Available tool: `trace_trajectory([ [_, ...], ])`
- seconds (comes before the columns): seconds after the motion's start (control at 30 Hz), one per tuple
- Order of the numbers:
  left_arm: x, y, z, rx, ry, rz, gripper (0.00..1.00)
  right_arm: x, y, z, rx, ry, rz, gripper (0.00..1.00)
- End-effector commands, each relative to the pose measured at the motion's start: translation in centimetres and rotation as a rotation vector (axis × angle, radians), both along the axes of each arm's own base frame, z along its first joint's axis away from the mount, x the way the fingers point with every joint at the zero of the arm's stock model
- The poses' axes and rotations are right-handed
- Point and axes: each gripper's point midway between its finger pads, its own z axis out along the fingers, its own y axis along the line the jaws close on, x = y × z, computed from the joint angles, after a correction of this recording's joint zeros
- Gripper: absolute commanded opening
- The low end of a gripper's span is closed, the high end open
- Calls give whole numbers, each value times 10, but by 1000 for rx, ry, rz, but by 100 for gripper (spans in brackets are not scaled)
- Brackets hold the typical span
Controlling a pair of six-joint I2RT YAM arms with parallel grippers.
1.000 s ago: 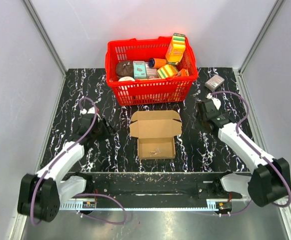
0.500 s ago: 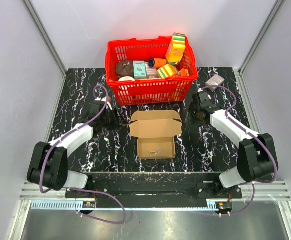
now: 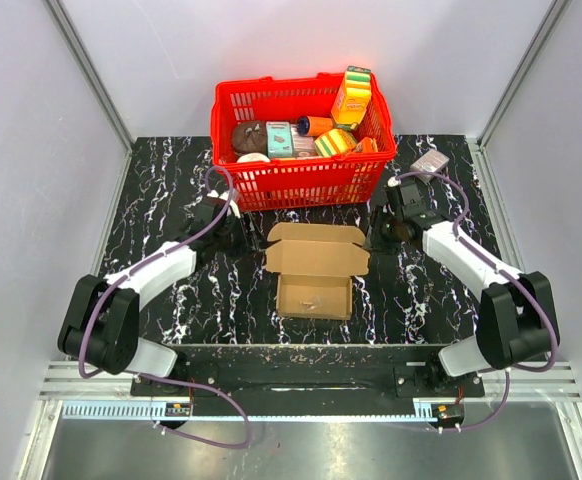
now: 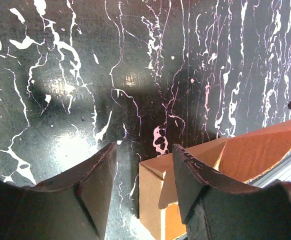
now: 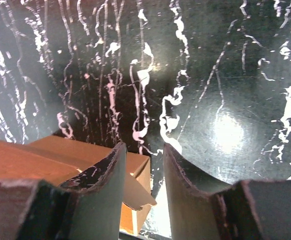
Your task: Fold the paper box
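The brown paper box lies open in the middle of the black marbled table, its lid panel towards the red basket. My left gripper is open at the lid's left rear corner. In the left wrist view the gripper straddles the box's corner, one finger outside and one over the inside. My right gripper is open at the lid's right rear corner. In the right wrist view the gripper also straddles the box's corner, where a small side flap juts out.
A red basket full of colourful packages stands just behind the box, close to both grippers. A small grey-pink box lies at the back right. Grey walls close in the table on three sides.
Both arms have swung inward from the table's sides to the box's rear corners. The box has shifted slightly to the right and its lid's side flaps stand up more.
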Motion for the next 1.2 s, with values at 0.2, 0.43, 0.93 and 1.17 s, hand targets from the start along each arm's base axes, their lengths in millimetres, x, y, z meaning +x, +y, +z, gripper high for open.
trace_trajectory([
  [0.2,-13,-10,31,-68,-82,-42,52,-22,29,40,206,-74,117,39],
  [0.43,-28,-12,31,-83,-82,-46,52,-42,33,42,271,-46,116,38],
  [0.93,-47,-20,34,-201,-63,6,52,-63,39,27,412,10,-4,40],
  [1.17,-50,-28,43,-272,-73,27,54,-63,42,29,469,7,-47,40],
])
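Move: The raised lid's left side flap is about 3 cm to the left hand's right, 2 cm back and 3 cm below. The tray's middle lies some 14 cm to that hand's right, 12 cm back and 5 cm below; the red basket's middle is 24 cm ahead and 12 cm right. For the right hand, the right side flap is about 2 cm left, 2 cm back and 3 cm lower, with the tray 14 cm left and 12 cm back. With half-open fingertips still close against the lid's two side flaps, both hands carry the lid back towards the base over the tray, the left about 5 cm, the right about 7 cm while edging inward. Each rises a little, then sinks partway. Their inner sides roll upward, the right by some 20 degrees; neither set of fingers closes. ##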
